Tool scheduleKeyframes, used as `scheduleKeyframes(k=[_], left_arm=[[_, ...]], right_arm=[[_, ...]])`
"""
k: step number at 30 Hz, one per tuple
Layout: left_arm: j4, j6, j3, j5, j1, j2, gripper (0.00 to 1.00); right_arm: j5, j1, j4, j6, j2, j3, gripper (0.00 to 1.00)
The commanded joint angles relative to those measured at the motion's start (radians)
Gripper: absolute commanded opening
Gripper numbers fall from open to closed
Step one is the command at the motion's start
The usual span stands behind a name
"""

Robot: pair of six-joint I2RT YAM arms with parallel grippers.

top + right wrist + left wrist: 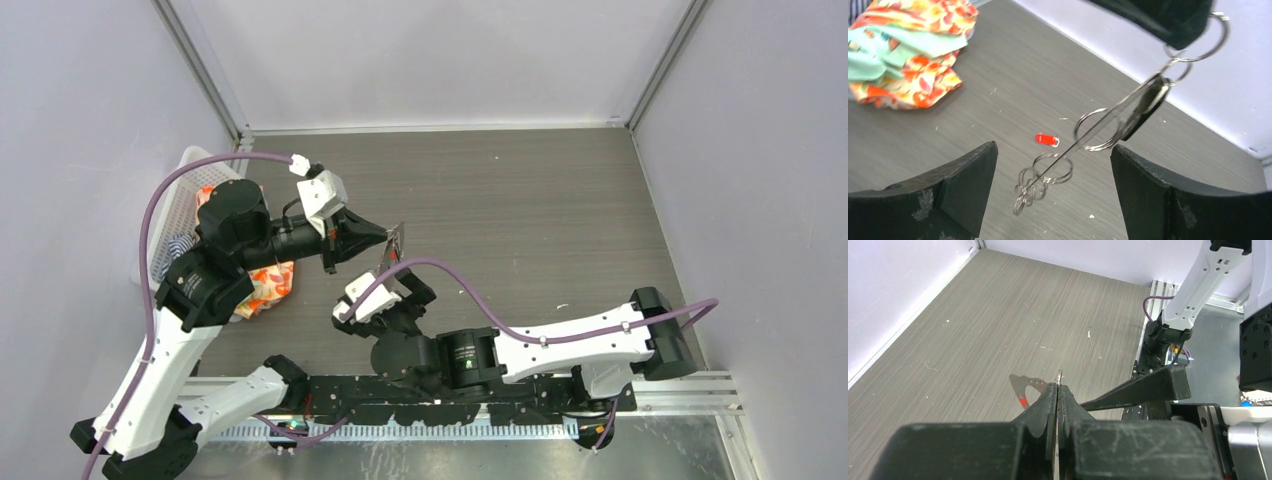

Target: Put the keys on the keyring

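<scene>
My left gripper [1058,386] is shut on the top of the keyring [1063,155] and holds it in the air above the table. The keyring hangs as a thin clear plate with metal rings of several sizes along it; from above it shows edge-on [394,246] at the left fingertips [381,238]. The red-headed key [1045,139] lies flat on the table beyond the hanging rings, held by nothing. My right gripper [1053,146] is open, one finger [965,182] on each side of the dangling rings without touching them.
A crumpled orange and green floral cloth [265,285] lies at the left, partly in a white basket [190,165] against the left wall. One right finger [1148,387] reaches into the left wrist view. Walls close off the table's back and sides.
</scene>
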State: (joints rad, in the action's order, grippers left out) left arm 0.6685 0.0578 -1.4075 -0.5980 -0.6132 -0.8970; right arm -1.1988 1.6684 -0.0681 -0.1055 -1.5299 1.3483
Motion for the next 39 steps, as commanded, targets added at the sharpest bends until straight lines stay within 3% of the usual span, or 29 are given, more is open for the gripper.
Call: scheduleKeyframes(k=[1,4,5,7,14,15,16,18,19,20,24,31,35,39], left_arm=[[-0.083,-0.018,-0.016,0.013,-0.003,0.021,0.00],[-0.084,-0.025,-0.020,0.012,-0.003,0.020,0.00],[-0.085,-0.026,-0.021,0.013,-0.003,0.020,0.00],[-0.089,-0.028,-0.023,0.016,-0.003,0.019,0.00],[-0.108,-0.043,-0.034,-0.022,-0.003,0.011,0.00],[-0.109,-0.043,-0.036,-0.033,-0.003,0.008,0.00],[-0.103,-0.043,-0.038,-0.040,-0.003,0.007,0.19],[-0.082,-0.030,-0.047,-0.054,-0.003,0.006,0.71],[-0.064,-0.008,-0.051,-0.056,-0.003,0.006,0.91],[-0.047,0.016,-0.054,-0.053,-0.002,0.008,0.99],[0.045,0.161,-0.051,-0.033,-0.003,0.041,1.00],[0.039,0.420,0.097,-0.017,-0.003,0.162,1.00],[0.007,0.667,0.237,-0.108,-0.003,0.244,1.00],[-0.055,1.028,0.393,-0.168,-0.003,0.313,1.00]], right_arm=[[-0.165,-0.031,0.211,-0.062,0.016,0.020,0.83],[-0.135,-0.051,0.213,-0.011,0.034,-0.017,0.69],[-0.126,-0.058,0.211,0.004,0.047,-0.027,0.52],[-0.112,-0.065,0.182,0.043,0.074,-0.046,0.31],[0.076,-0.122,0.043,0.252,0.211,-0.138,0.02],[0.107,-0.132,0.037,0.273,0.236,-0.150,0.01],[0.139,-0.143,0.025,0.297,0.268,-0.158,0.01],[0.239,-0.181,-0.036,0.391,0.315,-0.153,0.01],[0.308,-0.207,-0.073,0.442,0.340,-0.150,0.01],[0.374,-0.240,-0.104,0.494,0.368,-0.149,0.01],[0.618,-0.374,-0.220,0.697,0.461,-0.145,0.01],[0.790,-0.500,-0.409,0.868,0.499,-0.043,0.01],[0.858,-0.551,-0.434,0.965,0.472,0.000,0.01],[0.970,-0.623,-0.338,1.083,0.440,-0.006,0.01]])
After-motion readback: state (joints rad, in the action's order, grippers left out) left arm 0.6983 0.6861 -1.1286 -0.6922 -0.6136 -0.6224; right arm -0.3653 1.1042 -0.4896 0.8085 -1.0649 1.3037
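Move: The keyring plate is still in the left hand's shut fingers, its middle about 6 cm below that hand, 2 cm back and 1 cm to its right. From the open right hand, the middle of the plate is some 3 cm ahead, 2 cm to the right and 2 cm up. The black fob hangs near the plate's upper end, roughly 5 cm ahead of the right hand, 4 cm right and 6 cm up; the red tag is on the table some 24 cm ahead, 2 cm left and 32 cm below. The right fingers pinch the keyring plate after a short reach of about 3 cm forward and slightly right. The left fingers then open wide and let go, and that hand tips down some 30 degrees as it backs away left and sinks. Keeping its grip, the right hand carries the plate right, away from the left hand, also forward and up, ending some 10 cm right of its start, its left side rising and fingers tipping down. ##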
